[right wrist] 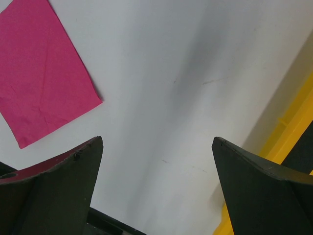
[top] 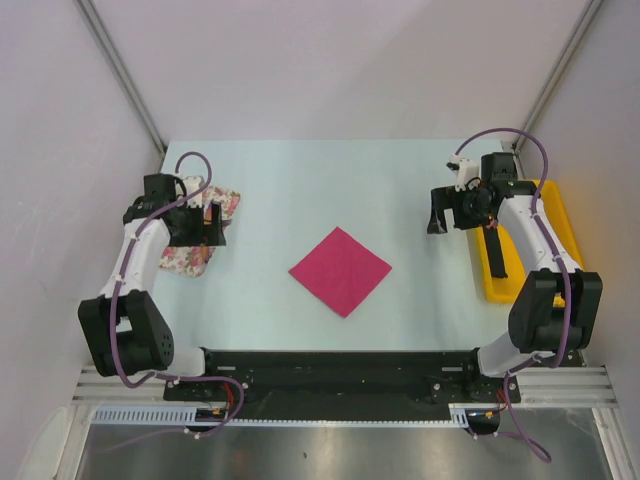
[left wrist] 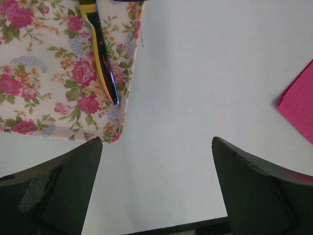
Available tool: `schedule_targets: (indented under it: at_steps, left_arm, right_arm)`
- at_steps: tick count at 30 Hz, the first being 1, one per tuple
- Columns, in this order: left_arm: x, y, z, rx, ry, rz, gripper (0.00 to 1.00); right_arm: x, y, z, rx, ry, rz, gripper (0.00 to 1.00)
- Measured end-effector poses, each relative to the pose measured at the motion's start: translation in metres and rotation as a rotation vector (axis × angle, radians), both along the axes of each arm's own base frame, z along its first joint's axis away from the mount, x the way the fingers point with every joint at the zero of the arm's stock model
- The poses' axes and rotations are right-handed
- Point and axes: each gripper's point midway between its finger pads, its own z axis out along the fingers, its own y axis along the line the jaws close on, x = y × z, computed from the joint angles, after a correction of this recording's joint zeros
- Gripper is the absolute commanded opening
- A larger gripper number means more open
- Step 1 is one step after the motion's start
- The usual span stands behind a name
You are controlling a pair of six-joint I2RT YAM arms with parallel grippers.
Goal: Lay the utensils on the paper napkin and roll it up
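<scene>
The magenta paper napkin [top: 340,270] lies flat as a diamond at the table's middle. Its corner shows in the left wrist view [left wrist: 299,105] and most of it in the right wrist view [right wrist: 41,73]. Two slim utensils, one yellow [left wrist: 96,46] and one dark purple [left wrist: 106,68], lie together on a floral cloth [left wrist: 44,78], ahead and left of my left gripper [left wrist: 156,147]. That gripper [top: 214,226] is open and empty at the cloth's edge. My right gripper [top: 438,214] is open and empty above bare table [right wrist: 156,144], right of the napkin.
The floral cloth [top: 190,250] lies at the table's left. A yellow tray [top: 560,235] stands at the right edge with a long black bar [top: 497,252] in it; the tray's rim shows in the right wrist view [right wrist: 288,147].
</scene>
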Motion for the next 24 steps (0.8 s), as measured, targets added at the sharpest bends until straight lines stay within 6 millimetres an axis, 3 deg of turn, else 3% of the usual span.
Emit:
schedule_targets:
  at_steps: [7, 14, 24]
  left_arm:
    - [0.010, 0.012, 0.001, 0.047, 0.018, 0.026, 1.00]
    - [0.017, 0.024, -0.015, 0.088, 0.092, 0.074, 0.98]
    - [0.021, 0.035, -0.054, 0.116, 0.221, 0.135, 0.71]
  right_arm:
    - [0.000, 0.000, 0.000, 0.004, 0.002, -0.007, 1.00]
    - [0.000, 0.000, 0.000, 0.003, 0.002, -0.007, 1.00]
    - [-0.003, 0.000, -0.004, 0.002, 0.014, -0.008, 1.00]
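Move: The rainbow-coloured utensil on the flowered tray is the aim: its middle lies roughly 9 cm ahead of the left hand, 4 cm to its left and 12 cm below, handle end towards the robot. The tray's middle sits under it, about 8 cm ahead and 5 cm left. The pink napkin is some 27 cm to the left hand's right and 2 cm back. From the idle right hand, the utensil is about 54 cm left, 5 cm ahead and 14 cm lower. Carry the open left gripper left and a little forward over the tray's near right corner to line up with the utensil's handle, then sink about 5 cm towards it, still drifting left. Tip the fingers nearer to vertical by some 15 degrees, with a slight counter-clockwise turn, and narrow them by about a quarter on the way down, touching nothing yet. ##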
